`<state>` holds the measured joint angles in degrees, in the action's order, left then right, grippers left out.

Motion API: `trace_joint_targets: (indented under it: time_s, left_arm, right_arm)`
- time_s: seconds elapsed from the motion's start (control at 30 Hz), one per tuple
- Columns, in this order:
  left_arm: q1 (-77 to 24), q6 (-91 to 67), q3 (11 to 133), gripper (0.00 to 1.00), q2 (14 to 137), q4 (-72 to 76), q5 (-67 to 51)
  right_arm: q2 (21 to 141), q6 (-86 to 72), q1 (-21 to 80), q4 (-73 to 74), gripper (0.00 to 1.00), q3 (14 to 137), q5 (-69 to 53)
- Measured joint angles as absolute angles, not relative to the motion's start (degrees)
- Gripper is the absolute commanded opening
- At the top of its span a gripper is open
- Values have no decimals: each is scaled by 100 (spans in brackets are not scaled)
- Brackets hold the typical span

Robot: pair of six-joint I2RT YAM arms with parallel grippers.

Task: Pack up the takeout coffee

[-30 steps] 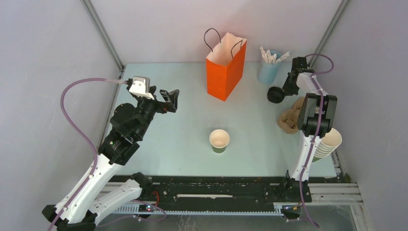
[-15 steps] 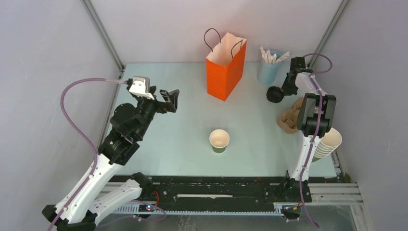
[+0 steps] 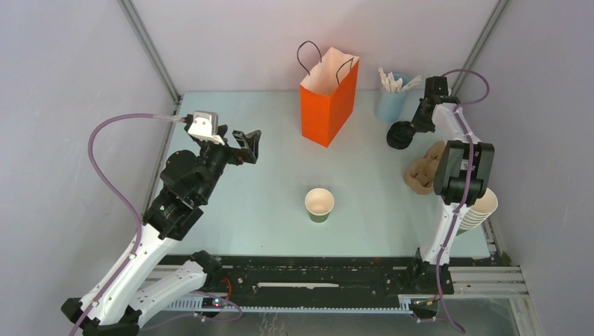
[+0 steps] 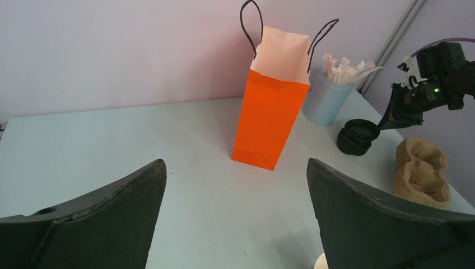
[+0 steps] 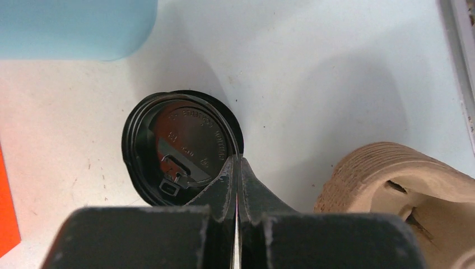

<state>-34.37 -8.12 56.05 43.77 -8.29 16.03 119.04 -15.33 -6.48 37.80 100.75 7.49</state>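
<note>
No takeout coffee with a lid on is in view. A lidless green cup [image 3: 319, 204] with a white inside stands mid-table. By the far right, a stack of black lids [image 3: 400, 134] [image 4: 356, 137] rests on the table. My right gripper [image 3: 410, 127] [image 5: 237, 163] is shut, its tips pinching the right rim of the top black lid [image 5: 182, 143]. The orange bag [image 3: 328, 98] [image 4: 271, 112] stands open at the back centre. My left gripper [image 3: 249, 145] [image 4: 235, 163] hovers at the left, open and holding nothing, facing the bag.
A pale blue cup of white sticks [image 3: 391, 98] [image 4: 326, 95] stands behind the lids. Brown cardboard carriers [image 3: 422, 171] [image 5: 392, 185] lie just right of the lids. Nested green cups [image 3: 476, 210] lie at the right edge beside my right arm.
My right gripper has closed fully on the lid's rim, and its wrist has shifted slightly toward the back. The left arm has not moved.
</note>
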Motion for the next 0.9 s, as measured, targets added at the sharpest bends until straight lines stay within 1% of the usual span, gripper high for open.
trace_joint_targets:
  time_s: [0.3,0.53,0.73,0.9]
  left_arm:
    - [-3437,-814,5605,100,4377,-829,1584]
    - [-3437,-816,5605,100,4377,-832,1579]
    - [-3437,-875,5605,100,4379,-832,1533]
    - [-3437,-934,5607,100,4410,-836,1452]
  right_arm:
    - [11740,-1553,-648,3691,0,9963,744]
    - [11472,-1601,-648,3437,0,9406,674]
    - [10589,-1741,-644,3048,0,8475,491]
    - [9804,-1865,-574,2934,0,8049,349]
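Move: The black lid is already in my right fingers; the paper cup it goes to stands about 31 cm back and 33 cm to the left, near hand height. The spare lid lies some 5 cm left and 1 cm back, 5 cm below. The carrier is 15 cm back and 2 cm right; the orange bag stands 29 cm left and 3 cm ahead. From my left hand the paper cup is about 7 cm back, 14 cm right and 30 cm down. Keeping my right fingers shut on the lid's edge, I barely rise and settle again, then draw it back about 5 cm and lift it some 5 cm with a smaller drift left, gathering speed away from the spare lid and towards the paper cup. As I go, my wrist tips the fingers up about 10 degrees, from steeply down to more forward. ##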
